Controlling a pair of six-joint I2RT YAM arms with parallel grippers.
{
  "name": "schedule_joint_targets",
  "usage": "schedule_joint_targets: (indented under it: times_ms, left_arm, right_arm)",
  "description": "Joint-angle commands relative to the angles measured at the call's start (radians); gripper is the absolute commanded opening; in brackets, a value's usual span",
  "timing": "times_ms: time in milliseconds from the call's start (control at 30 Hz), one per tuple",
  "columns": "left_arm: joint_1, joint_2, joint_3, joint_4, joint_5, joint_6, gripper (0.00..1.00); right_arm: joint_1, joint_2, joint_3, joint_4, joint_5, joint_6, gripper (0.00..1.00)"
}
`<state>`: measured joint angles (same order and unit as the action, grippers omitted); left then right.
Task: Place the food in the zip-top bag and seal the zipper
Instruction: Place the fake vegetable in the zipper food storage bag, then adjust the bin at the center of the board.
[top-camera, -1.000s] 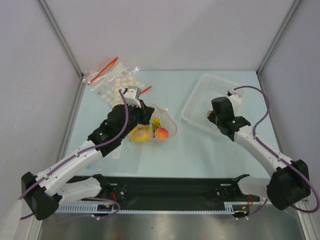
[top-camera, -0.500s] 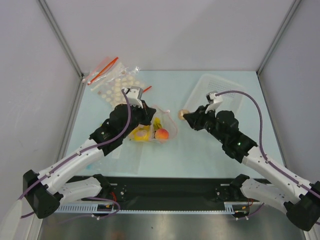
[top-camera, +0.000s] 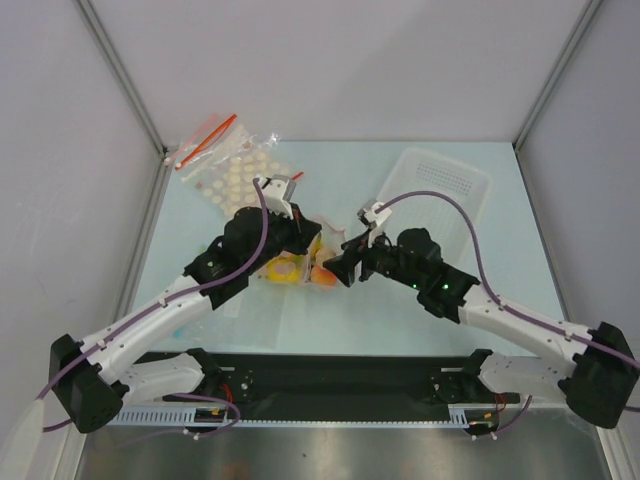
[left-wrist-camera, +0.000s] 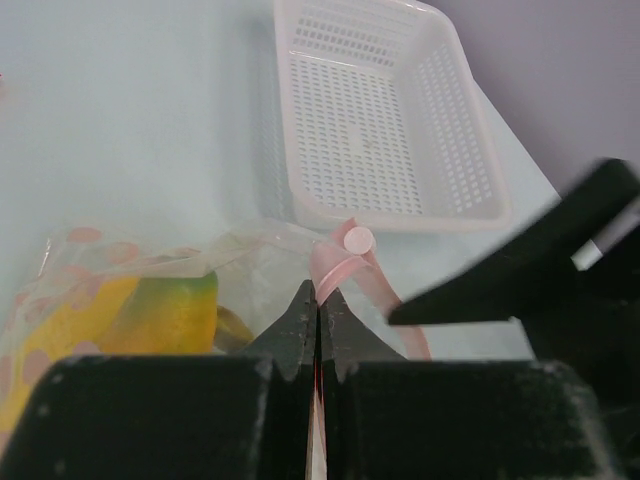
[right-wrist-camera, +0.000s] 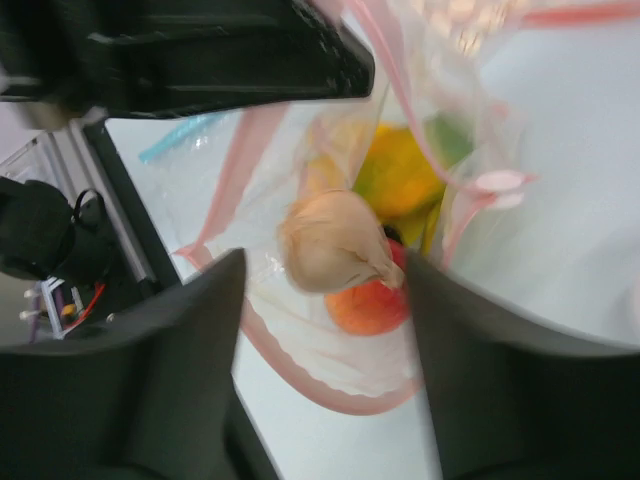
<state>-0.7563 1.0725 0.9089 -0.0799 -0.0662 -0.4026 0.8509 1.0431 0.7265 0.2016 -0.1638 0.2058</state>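
The zip-top bag (top-camera: 297, 266) lies at table centre, holding a yellow banana bunch (top-camera: 282, 268) and the peach (top-camera: 322, 273). My left gripper (top-camera: 312, 233) is shut on the bag's pink zipper (left-wrist-camera: 345, 266) and holds the mouth up and open; the mango (left-wrist-camera: 165, 315) shows through the plastic. My right gripper (top-camera: 341, 268) is at the mouth, jaws wide open. The small beige piece (right-wrist-camera: 330, 255) sits loose between its fingers over the open bag, above the peach (right-wrist-camera: 370, 305) and mango (right-wrist-camera: 400, 175). The purple piece is hidden.
The white perforated basket (top-camera: 440, 185) stands at the back right; it also shows in the left wrist view (left-wrist-camera: 380, 130). A clear bag of cream discs (top-camera: 235, 170) lies at the back left. The two grippers are close together over the bag.
My right arm swung left from the basket to the bag mouth, carrying the beige piece. My left gripper kept its hold on the zipper and barely moved.
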Motion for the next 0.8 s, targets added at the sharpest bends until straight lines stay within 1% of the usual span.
schedule_joint_targets:
  times_ms: [0, 67, 133, 167, 233, 267, 333, 400, 500, 533, 600, 633, 667, 700, 733, 767]
  left_arm:
    - [0.0, -0.028, 0.022, 0.055, 0.039, -0.021, 0.01]
    - [0.0, -0.028, 0.021, 0.055, 0.034, -0.022, 0.01]
    - [0.0, -0.025, 0.024, 0.042, 0.014, -0.022, 0.01]
    - [0.0, -0.023, 0.027, 0.034, 0.003, -0.022, 0.01]
    - [0.002, -0.017, 0.033, 0.013, -0.041, -0.021, 0.01]
    - [0.002, -0.016, 0.033, 0.005, -0.059, -0.021, 0.01]
    - [0.003, -0.014, 0.036, -0.017, -0.105, -0.028, 0.01]
    - [0.005, -0.017, 0.039, -0.029, -0.125, -0.035, 0.01]
    - [0.006, -0.032, 0.035, -0.038, -0.153, -0.041, 0.02]
    - [0.006, -0.039, 0.033, -0.04, -0.164, -0.044, 0.02]
    - [0.006, -0.049, 0.028, -0.032, -0.17, -0.044, 0.02]
    - [0.006, -0.052, 0.022, -0.029, -0.173, -0.044, 0.02]
    - [0.006, -0.06, 0.021, -0.029, -0.179, -0.042, 0.02]
    - [0.006, -0.063, 0.021, -0.026, -0.181, -0.039, 0.02]
    - [0.006, -0.068, 0.021, -0.027, -0.181, -0.038, 0.02]
    - [0.006, -0.075, 0.018, -0.029, -0.185, -0.038, 0.02]
  right_arm:
    - [0.011, 0.107, 0.099, -0.039, 0.035, -0.029, 0.77]
    - [0.014, 0.136, 0.123, -0.074, 0.069, -0.034, 0.87]
    - [0.019, 0.114, 0.11, -0.067, 0.09, -0.036, 0.89]
    - [0.019, 0.072, 0.091, -0.062, 0.11, -0.034, 0.89]
    - [0.017, 0.026, 0.07, -0.053, 0.139, -0.032, 0.89]
    - [0.016, -0.026, 0.059, -0.048, 0.164, -0.032, 0.89]
    - [0.005, -0.066, 0.027, -0.047, 0.225, -0.031, 0.89]
    - [-0.006, -0.101, 0.019, -0.063, 0.294, -0.023, 0.86]
    - [-0.056, -0.115, 0.016, -0.105, 0.381, 0.012, 0.82]
    - [-0.076, -0.112, 0.016, -0.119, 0.391, 0.023, 0.82]
    - [-0.157, -0.092, 0.02, -0.136, 0.394, 0.078, 0.81]
    - [-0.185, -0.047, 0.039, -0.157, 0.395, 0.102, 0.82]
    - [-0.238, -0.019, 0.054, -0.172, 0.417, 0.137, 0.85]
    - [-0.259, 0.013, 0.082, -0.195, 0.443, 0.171, 0.86]
    - [-0.279, 0.099, 0.112, -0.271, 0.498, 0.197, 0.88]
    - [-0.298, 0.139, 0.19, -0.309, 0.538, 0.272, 0.91]
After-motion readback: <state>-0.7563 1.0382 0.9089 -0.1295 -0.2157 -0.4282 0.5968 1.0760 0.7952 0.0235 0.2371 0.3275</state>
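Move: The open bag's mouth lies just under the right hand's fingertips, about 2 cm farther out, 3 cm left and 4 cm below. The beige fake vegetable is right at those tips, some 1 cm ahead, 2 cm left and 2 cm down; inside the bag, the apple sits about 4 cm left, 1 cm ahead and 9 cm below. The empty basket is roughly 20 cm ahead, 25 cm right and 10 cm below. From the left hand, the bag's mouth is about 5 cm back, 4 cm right and 5 cm below. The right fingers, already part open, spread wide and leave the beige vegetable as the hand dips about 4 cm at the bag's mouth. It then rises clear and swings right and forward to the basket, ending about 16 cm off, turned some 40 degrees clockwise and sinking again. The left hand keeps its pinch on the bag's rim, drawing it a little left. ##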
